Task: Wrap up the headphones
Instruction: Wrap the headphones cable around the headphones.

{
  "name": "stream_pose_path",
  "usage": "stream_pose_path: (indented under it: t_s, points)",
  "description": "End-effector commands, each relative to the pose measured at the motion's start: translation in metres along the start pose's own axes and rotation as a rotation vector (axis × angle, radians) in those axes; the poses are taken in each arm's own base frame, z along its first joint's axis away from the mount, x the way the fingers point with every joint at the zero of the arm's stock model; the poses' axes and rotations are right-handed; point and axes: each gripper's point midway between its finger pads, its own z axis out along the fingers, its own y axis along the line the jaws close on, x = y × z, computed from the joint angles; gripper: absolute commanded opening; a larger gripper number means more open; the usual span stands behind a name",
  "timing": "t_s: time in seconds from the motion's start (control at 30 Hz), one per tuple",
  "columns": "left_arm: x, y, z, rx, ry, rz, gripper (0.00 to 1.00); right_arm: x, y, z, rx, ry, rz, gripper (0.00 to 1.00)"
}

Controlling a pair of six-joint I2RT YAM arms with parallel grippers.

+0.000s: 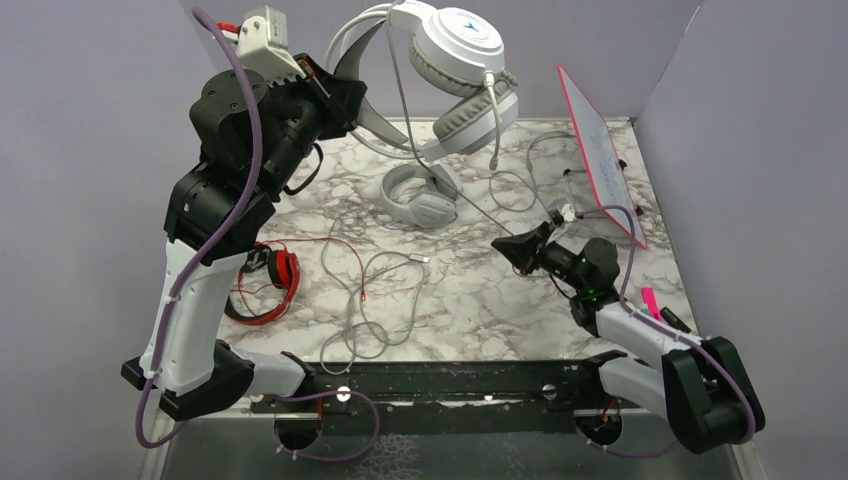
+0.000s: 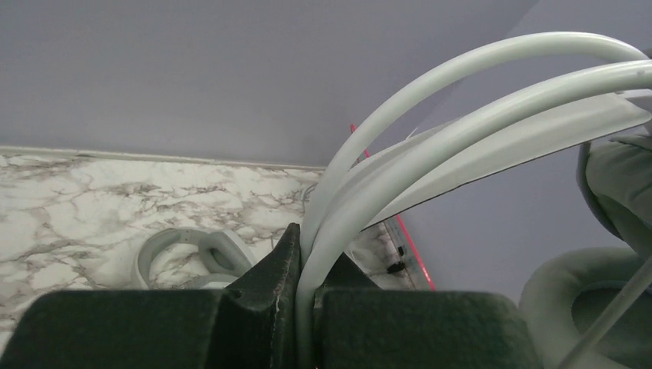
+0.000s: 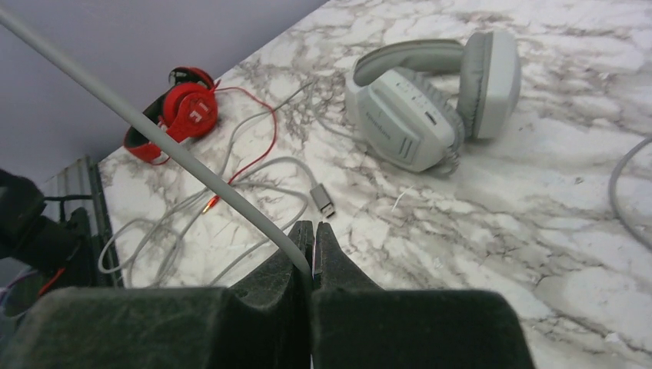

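Note:
My left gripper (image 1: 345, 100) is raised at the back left, shut on the headband (image 2: 430, 115) of the white-silver headphones (image 1: 460, 60), which hang in the air. Their thin grey cable (image 3: 169, 146) runs down to my right gripper (image 1: 505, 245), low over the table at the right, which is shut on it (image 3: 314, 231). The light grey headphones (image 1: 420, 195) lie at the table's middle back (image 3: 423, 100). The red-and-black headphones (image 1: 270, 280) lie at the left beside my left arm (image 3: 181, 111), their red cable trailing right.
Loose grey cable loops (image 1: 370, 290) with a USB plug (image 3: 323, 200) sprawl over the marble table's middle. A white board with a pink edge (image 1: 600, 150) leans at the back right. Purple walls close in the back and both sides.

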Motion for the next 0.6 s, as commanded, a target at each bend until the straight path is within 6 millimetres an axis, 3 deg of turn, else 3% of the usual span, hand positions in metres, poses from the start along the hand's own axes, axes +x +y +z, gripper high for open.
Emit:
stream_pose_path:
  t_s: [0.0, 0.2, 0.33, 0.47, 0.57]
  points:
    - [-0.043, -0.019, -0.022, 0.074, -0.135, -0.045, 0.0, 0.023, 0.003, -0.013, 0.014, 0.067, 0.118, 0.0]
    - [-0.014, -0.035, -0.037, 0.213, -0.02, 0.006, 0.0, -0.006, -0.03, 0.008, 0.101, 0.062, 0.116, 0.0]
    - [0.051, -0.048, -0.061, 0.447, 0.194, 0.147, 0.0, -0.035, -0.057, 0.032, 0.128, 0.137, 0.073, 0.0]
    - [0.106, -0.01, -0.088, 0.434, 0.33, 0.289, 0.0, -0.068, -0.083, 0.036, 0.174, 0.157, 0.081, 0.0]
    - [0.146, 0.032, -0.099, 0.346, 0.448, 0.398, 0.0, -0.092, -0.1, 0.035, 0.218, 0.17, 0.103, 0.0]
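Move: Up in the left hand, the white headphones are held by their band, their middle about 9 cm to its right and 3 cm ahead; the cable pinched by the right hand is some 22 cm right, about level in reach, and 38 cm below. From the right hand, those white headphones are roughly 4 cm ahead, 13 cm left and 38 cm above, the grey headphones 18 cm ahead, 16 cm left and 15 cm below, and the USB plug 6 cm ahead, 17 cm left, 18 cm below. Bringing the white headphones down to the cable, the left hand keeps its grip on the band, sinks about 11 cm and draws back 7 cm, turning clockwise some 25 degrees while its right side tips down. The right hand, still shut on the cable, eases slightly back, then carries the cable forward about 10 cm and up 7 cm. ##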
